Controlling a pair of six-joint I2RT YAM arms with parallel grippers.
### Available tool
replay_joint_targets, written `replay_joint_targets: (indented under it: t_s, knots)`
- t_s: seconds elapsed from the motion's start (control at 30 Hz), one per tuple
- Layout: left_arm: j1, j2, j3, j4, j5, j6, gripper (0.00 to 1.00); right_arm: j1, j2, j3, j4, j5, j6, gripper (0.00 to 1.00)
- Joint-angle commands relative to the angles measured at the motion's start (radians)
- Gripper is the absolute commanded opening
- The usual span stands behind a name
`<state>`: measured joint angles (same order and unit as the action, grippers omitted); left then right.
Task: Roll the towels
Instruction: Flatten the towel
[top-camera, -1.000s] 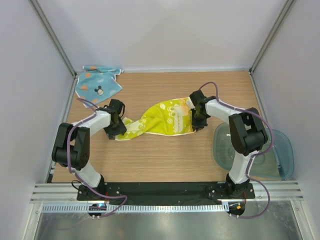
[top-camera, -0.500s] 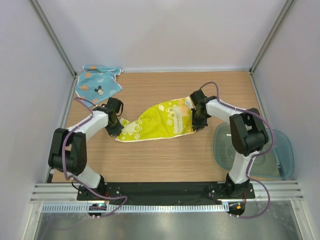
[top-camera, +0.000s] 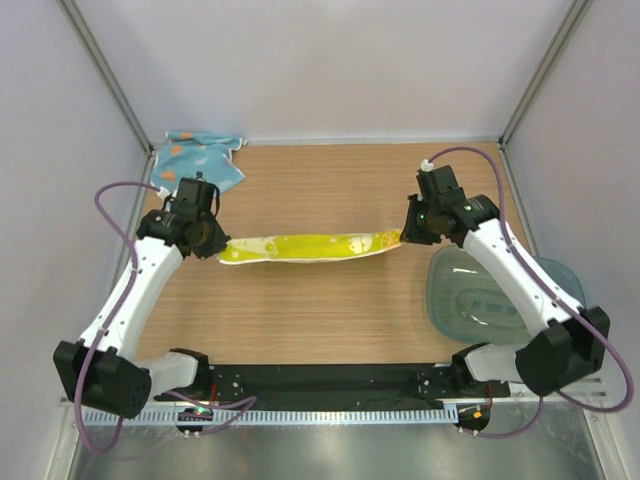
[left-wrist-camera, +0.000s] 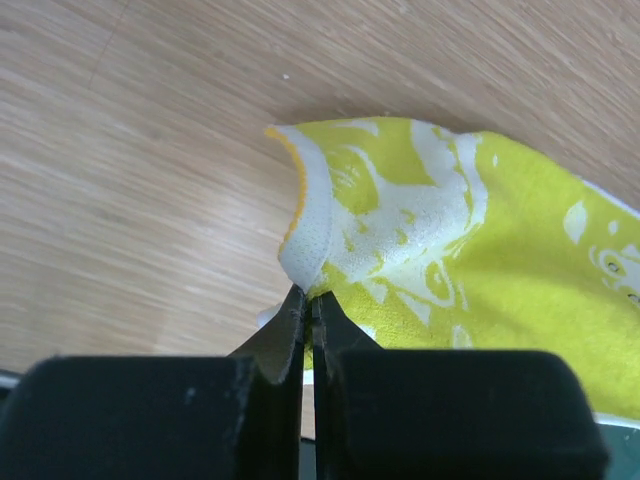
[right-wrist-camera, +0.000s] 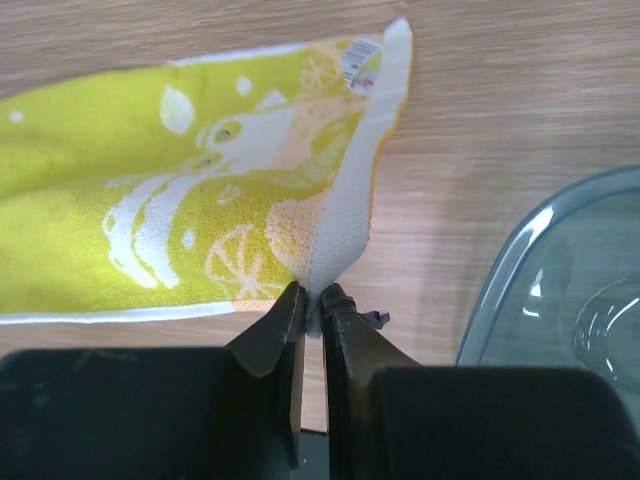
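Note:
The yellow towel (top-camera: 305, 246) with white and pale orange cartoon print hangs stretched between both arms above the middle of the table. My left gripper (top-camera: 212, 242) is shut on its left corner; in the left wrist view the cloth (left-wrist-camera: 450, 250) bunches just above the pinched fingertips of that gripper (left-wrist-camera: 309, 296). My right gripper (top-camera: 408, 234) is shut on the right corner, where the white hem (right-wrist-camera: 350, 220) runs into the tips of the right gripper (right-wrist-camera: 311, 293). The light blue towel (top-camera: 195, 160) with a mouse face lies crumpled in the far left corner.
A clear bluish plastic tub (top-camera: 500, 300) sits at the right near edge, also seen in the right wrist view as the tub (right-wrist-camera: 560, 330). White walls with metal posts enclose the table on three sides.
The left gripper closed on the towel's left corner. Both arms rose and moved apart, pulling the yellow towel from a loose heap into a long taut strip off the table.

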<state>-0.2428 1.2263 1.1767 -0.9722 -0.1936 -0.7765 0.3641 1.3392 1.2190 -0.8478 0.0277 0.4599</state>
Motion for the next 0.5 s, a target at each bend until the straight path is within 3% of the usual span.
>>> replay_joint_targets:
  t_s: [0.0,0.13,0.23,0.47]
  knots:
    - [-0.004,-0.065,0.052,-0.112,0.031,0.028,0.01,-0.001,-0.103,0.019,-0.089,-0.028,0.032,0.01]
    - [-0.003,-0.076,0.098,-0.115,0.025,0.046,0.04,-0.002,-0.127,0.063,-0.109,-0.049,0.037,0.01]
    - [-0.001,-0.027,0.164,-0.099,0.037,0.066,0.04,-0.001,-0.057,0.120,-0.105,-0.037,0.020,0.01]
    - [0.019,0.307,0.433,-0.057,0.078,0.134,0.00,-0.036,0.224,0.351,-0.094,-0.055,-0.036,0.01]
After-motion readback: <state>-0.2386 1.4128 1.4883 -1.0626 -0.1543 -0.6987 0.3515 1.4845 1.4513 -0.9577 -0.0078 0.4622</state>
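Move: I already hold the yellow towel by a corner in each hand, about 17 cm above the table, its free part swung out ahead. Its middle is some 15 cm to the right of my left hand, 16 cm to the left of my right, about 3 cm ahead and 6 cm below both. The blue towel lies about 20 cm ahead and 7 cm left of my left hand; the plastic bin's middle is roughly 21 cm to the right of my right hand and 4 cm back, some 13 cm lower. With both pinches kept shut on the towel's corners, I flick it: my two hands first draw back about 2 cm while climbing, then whip forward 5 to 6 cm, away from my base. My left hand ends nearly 5 cm higher; my right rises under 4 cm and has begun sinking again. The hands close in on each other slightly. ##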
